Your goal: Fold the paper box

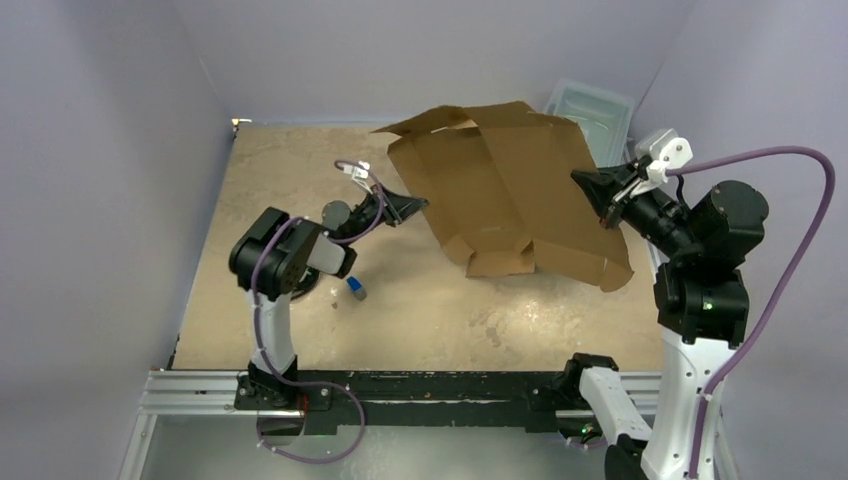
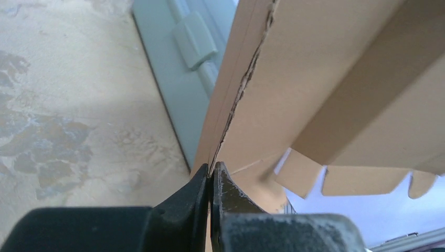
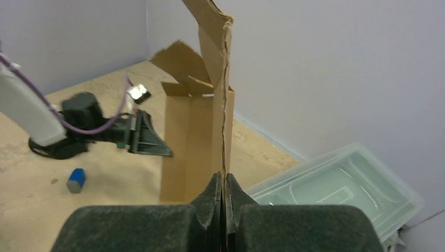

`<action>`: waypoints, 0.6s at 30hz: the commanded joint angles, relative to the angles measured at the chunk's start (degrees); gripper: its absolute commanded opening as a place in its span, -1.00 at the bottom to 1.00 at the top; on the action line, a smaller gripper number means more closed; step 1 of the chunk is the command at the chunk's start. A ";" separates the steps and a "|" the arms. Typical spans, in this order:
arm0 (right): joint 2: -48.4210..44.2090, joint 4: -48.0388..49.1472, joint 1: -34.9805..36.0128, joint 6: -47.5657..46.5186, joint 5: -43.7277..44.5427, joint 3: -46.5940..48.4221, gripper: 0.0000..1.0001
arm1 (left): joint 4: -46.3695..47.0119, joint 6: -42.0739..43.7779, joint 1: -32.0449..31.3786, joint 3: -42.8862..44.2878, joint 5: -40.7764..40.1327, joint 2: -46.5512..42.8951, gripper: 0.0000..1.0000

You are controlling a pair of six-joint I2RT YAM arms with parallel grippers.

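Note:
The paper box [image 1: 510, 190] is a large brown cardboard sheet with flaps and tabs, held tilted above the table between both arms. My left gripper [image 1: 422, 205] is shut on its left edge; in the left wrist view the jaws [image 2: 211, 172] pinch the thin corrugated edge of the paper box [image 2: 315, 79]. My right gripper [image 1: 587, 187] is shut on the right edge. In the right wrist view those jaws [image 3: 224, 179] clamp the edge of the paper box [image 3: 194, 136], which rises straight up from them. The left gripper [image 3: 152, 144] also shows there, at the sheet's far side.
A clear plastic lidded bin [image 1: 592, 112] stands at the back right corner, also visible as the bin [image 3: 341, 189] and the bin [image 2: 178, 63] below the sheet. A small blue object [image 1: 356, 289] lies on the table beside the left arm. Purple walls enclose the table.

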 commanded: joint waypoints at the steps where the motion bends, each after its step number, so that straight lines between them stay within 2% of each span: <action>1: -1.47 -1.95 -0.32 -5.47 3.78 0.20 -1.00 | 11.71 8.73 0.63 -9.08 -2.60 -16.24 -1.00; 7: -3.87 -2.83 -0.25 -8.25 6.13 -2.48 -1.00 | -12.23 23.95 0.56 -22.52 -8.99 -43.28 -1.00; 12: -5.97 -1.54 -0.32 -8.38 0.59 -8.14 -1.00 | -35.30 31.36 0.03 -26.73 -14.67 -63.14 -1.00; 15: -7.26 -0.80 -0.32 -9.71 -3.77 -12.03 -1.00 | -45.57 34.12 -0.15 -28.33 -17.52 -71.51 -1.00; 18: -8.45 -0.01 -0.31 -10.98 -8.58 -16.05 -1.00 | -51.63 36.40 -0.30 -29.20 -18.75 -76.94 -1.00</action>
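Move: Both hands already pinch opposite edges of the raised paper box. Its middle lies about 13 cm to the left hand's right, level with it in reach, and some 14 cm higher. From the right hand the box's middle is about 12 cm to the left, 10 cm farther out and 15 cm lower. A blue block sits about 14 cm left, 14 cm back and 13 cm below the left hand; the clear bin lies roughly 25 cm ahead, 6 cm right and 38 cm below the right hand. Back, up and to the left the left hand sweeps, each by some 10 to 13 cm, carrying its pinched box edge; its fingers tip upward about 25 degrees and swing counter-clockwise, and the rise eases off into a slight dip. The right hand keeps its edge, first nearly still, then sinks about 6 cm. ##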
